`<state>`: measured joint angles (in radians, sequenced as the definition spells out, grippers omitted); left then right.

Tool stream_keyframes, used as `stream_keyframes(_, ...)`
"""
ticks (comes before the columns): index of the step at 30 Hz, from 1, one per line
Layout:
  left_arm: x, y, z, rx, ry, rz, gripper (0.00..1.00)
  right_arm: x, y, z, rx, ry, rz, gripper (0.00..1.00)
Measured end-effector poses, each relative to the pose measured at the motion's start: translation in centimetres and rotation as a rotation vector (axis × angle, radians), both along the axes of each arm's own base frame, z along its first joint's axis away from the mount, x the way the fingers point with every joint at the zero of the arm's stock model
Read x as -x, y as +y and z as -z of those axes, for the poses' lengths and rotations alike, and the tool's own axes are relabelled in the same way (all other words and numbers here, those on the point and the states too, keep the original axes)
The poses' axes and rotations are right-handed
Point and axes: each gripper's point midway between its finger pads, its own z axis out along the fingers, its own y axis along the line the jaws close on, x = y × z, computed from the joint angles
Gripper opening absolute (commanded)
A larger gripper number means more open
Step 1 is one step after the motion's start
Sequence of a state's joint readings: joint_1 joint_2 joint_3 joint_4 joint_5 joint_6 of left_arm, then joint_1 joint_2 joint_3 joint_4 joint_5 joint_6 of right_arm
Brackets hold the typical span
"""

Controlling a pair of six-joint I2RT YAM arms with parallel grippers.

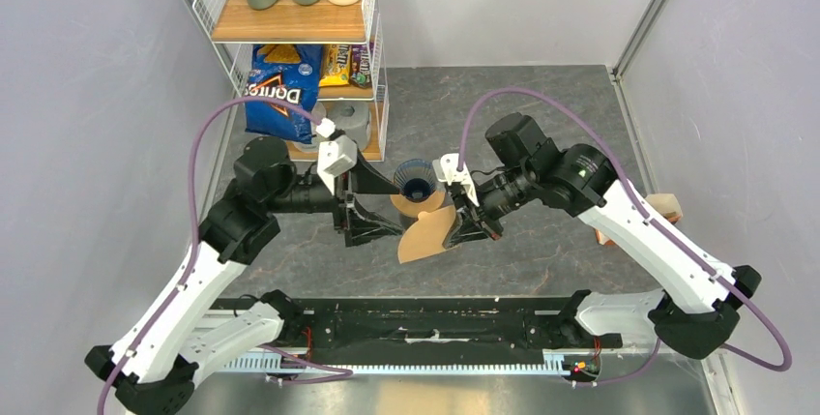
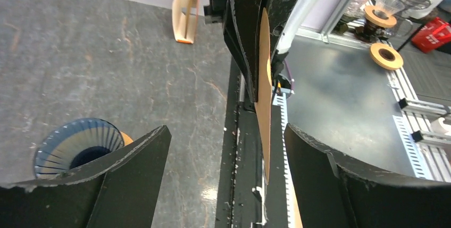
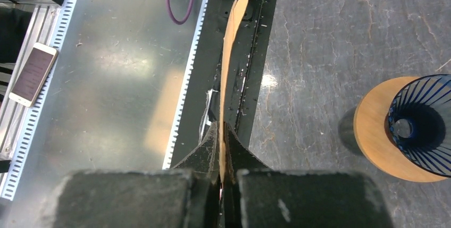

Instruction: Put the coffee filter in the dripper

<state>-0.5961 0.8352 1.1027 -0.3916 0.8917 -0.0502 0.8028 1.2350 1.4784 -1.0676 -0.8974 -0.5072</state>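
Note:
The coffee filter (image 1: pixel 424 239), a flat light-brown paper fan, hangs in the air above the table, pinched at one edge by my shut right gripper (image 1: pixel 454 228). The right wrist view shows the coffee filter (image 3: pixel 228 63) edge-on, running away from the closed right gripper (image 3: pixel 222 145). My left gripper (image 1: pixel 392 207) stands open just left of the paper, with nothing held. In its wrist view the coffee filter (image 2: pixel 264 106) hangs between the spread fingers of the left gripper (image 2: pixel 226 151) without touching them. The blue ribbed dripper (image 1: pixel 417 183) sits upright in a tan wooden ring (image 1: pixel 410 206), just behind both grippers.
A wire shelf (image 1: pixel 290 23) at the back left holds bottles and a Doritos bag (image 1: pixel 280 91). An orange-and-white holder (image 1: pixel 667 207) stands at the right. The black rail (image 1: pixel 416 323) runs along the near edge. A phone (image 3: pixel 33 74) lies beyond that rail.

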Motion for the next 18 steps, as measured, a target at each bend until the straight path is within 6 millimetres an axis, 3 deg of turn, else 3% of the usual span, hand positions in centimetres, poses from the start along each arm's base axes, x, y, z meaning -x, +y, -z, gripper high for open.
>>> stream_keyframes(5, 0.6, -1.2, 1.5, -0.030, 0.055, 0.051, 0.70, -0.3, 0.6, -0.3, 0.013, -0.016, 0.005, 0.00)
stream_keyframes(7, 1.2, -1.6, 1.7, -0.032, 0.063, 0.075, 0.52, -0.5, 0.9, -0.4, 0.015, -0.015, 0.012, 0.00)
stream_keyframes(10, 1.8, -2.0, 2.1, -0.031, 0.085, 0.097, 0.14, -1.1, 1.3, -0.3, 0.024, -0.013, 0.039, 0.00)
stream_keyframes(12, 1.9, -2.2, 2.4, -0.028, 0.101, 0.102, 0.02, -1.5, 1.5, -0.2, 0.030, -0.014, 0.062, 0.00)
stream_keyframes(13, 1.9, -2.3, 2.5, -0.024, 0.105, 0.104, 0.02, -1.6, 1.6, -0.2, 0.030, -0.012, 0.068, 0.00)
stream_keyframes(14, 1.9, -2.3, 2.4, -0.018, 0.105, 0.107, 0.02, -1.8, 1.7, -0.2, 0.029, -0.012, 0.076, 0.14)
stream_keyframes(15, 1.9, -2.4, 2.3, -0.014, 0.102, 0.107, 0.02, -1.9, 1.8, -0.3, 0.026, -0.014, 0.080, 0.37)
stream_keyframes(16, 1.8, -2.4, 2.2, -0.009, 0.098, 0.107, 0.02, -2.0, 1.9, -0.5, 0.024, -0.017, 0.086, 0.46)
stream_keyframes(18, 1.9, -2.4, 2.1, -0.006, 0.091, 0.107, 0.02, -2.1, 1.9, -0.8, 0.016, -0.020, 0.090, 0.51)
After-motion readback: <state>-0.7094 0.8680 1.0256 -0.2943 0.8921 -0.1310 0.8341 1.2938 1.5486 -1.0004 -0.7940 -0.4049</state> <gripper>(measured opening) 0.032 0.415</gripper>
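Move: The coffee filter, pinched at its right edge by the right hand, has its middle roughly 5 cm to the left of that hand and level with it in reach and height. From the open left hand, the filter's middle is about 5 cm right, 3 cm back and 4 cm lower. The dripper stands some 11 cm ahead, 4 cm right and 13 cm below the left hand. The brown ring lies 5 cm directly beneath the dripper. Rightwards, back and down, each by about 2 cm, the left hand brings its open fingers over the near edge of the filter and shuts them, pinching it. The right hand eases about 2 cm forward and 2 cm left towards the left hand, still gripping, then at the very end opens its fingers a little under halfway to let go. ##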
